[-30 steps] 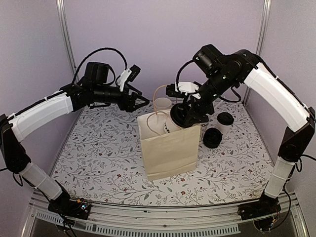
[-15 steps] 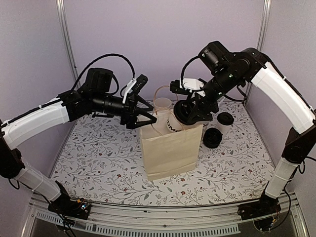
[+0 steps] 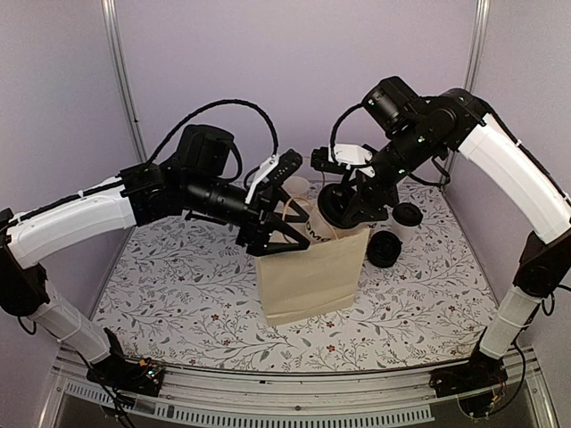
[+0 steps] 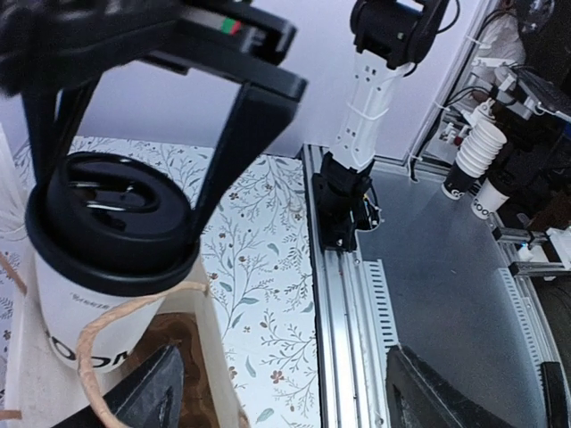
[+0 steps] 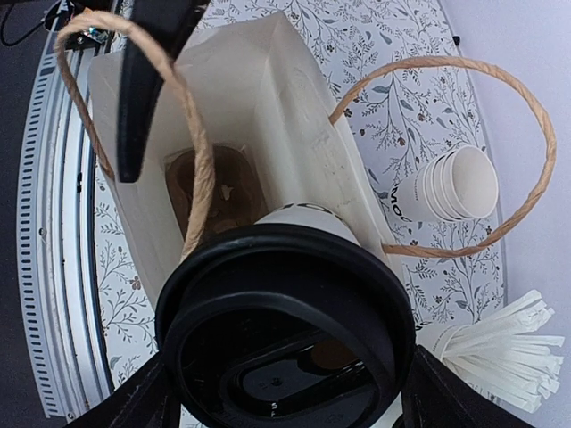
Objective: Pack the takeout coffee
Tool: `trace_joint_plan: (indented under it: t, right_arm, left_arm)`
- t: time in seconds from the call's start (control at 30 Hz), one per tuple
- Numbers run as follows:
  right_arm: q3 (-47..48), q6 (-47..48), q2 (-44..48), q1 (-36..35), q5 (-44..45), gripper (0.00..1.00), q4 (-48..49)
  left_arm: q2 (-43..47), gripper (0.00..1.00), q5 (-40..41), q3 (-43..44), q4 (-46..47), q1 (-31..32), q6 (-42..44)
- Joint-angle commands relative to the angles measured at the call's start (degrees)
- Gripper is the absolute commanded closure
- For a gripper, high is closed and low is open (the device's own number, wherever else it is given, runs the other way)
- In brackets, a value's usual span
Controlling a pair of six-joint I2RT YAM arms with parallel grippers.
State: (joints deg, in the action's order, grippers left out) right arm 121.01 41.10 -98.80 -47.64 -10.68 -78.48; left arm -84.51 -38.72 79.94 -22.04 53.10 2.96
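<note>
My right gripper [image 3: 343, 207] is shut on a takeout coffee cup [image 3: 318, 225], white with a black lid, and holds it tilted at the open mouth of the cream paper bag [image 3: 312, 272]. In the right wrist view the lid [image 5: 285, 348] fills the space between my fingers [image 5: 134, 401], above the bag's opening [image 5: 259, 116]. My left gripper [image 3: 287, 235] is open at the bag's left top edge. In the left wrist view [image 4: 290, 401] one finger [image 4: 152, 392] is over the bag's inside and the other is outside, with the held cup [image 4: 107, 241] just ahead. A second lidded coffee cup [image 3: 408, 219] stands on the table at the right.
A stack of black lids [image 3: 384, 250] lies beside the second cup. A stack of empty white cups [image 5: 446, 192] stands behind the bag, with white straws [image 5: 500, 348] near it. The bag's loop handles [image 5: 196, 178] stand up around the opening. Purple walls close in the floral table [image 3: 178, 285].
My left arm has swung right to the bag's mouth, its fingers open at the top edge. My right gripper still holds the cup, now a little further right over the opening.
</note>
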Motion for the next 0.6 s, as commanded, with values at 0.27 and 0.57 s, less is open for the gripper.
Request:
trace_joint_plan:
  t: [0.27,0.57]
  right_arm:
    - [-0.85,0.09,1.58,-0.35,-0.06,0.51,0.06]
    - [1.48,-0.05,0.87,-0.36,-1.19,0.51,0.08]
  left_arm:
    - [0.50,0.23,-2.54,1.53,-0.59,7.33,2.81]
    - [0.41,0.24,-2.66,1.51,-1.57,9.38,4.17]
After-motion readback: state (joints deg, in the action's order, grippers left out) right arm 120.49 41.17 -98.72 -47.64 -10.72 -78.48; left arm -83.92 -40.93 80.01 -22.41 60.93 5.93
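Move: The bag's near handle stands right at the open left fingers, its loop's middle about 2 cm ahead and 2 cm to the right, almost level with them and leaning over the bag. The middle of the bag mouth is roughly 5 cm ahead, 3 cm right and 5 cm below; the lidded coffee cup is about 5 cm ahead, 6 cm right and 4 cm lower, the far handle some 11 cm ahead and 2 cm right, level with the hand. From the right hand the near handle lies about 5 cm back, 6 cm left and 1 cm lower. With its forward finger inside the near handle's loop, the left hand hooks the twine and draws it back towards the base, out over the bag's near wall, about 6 cm and slowing, drifting a little right. The wrist turns some 10 degrees clockwise and the fingers stay wide open; the right hand holds still, keeping the coffee cup by its lid in the bag mouth. ##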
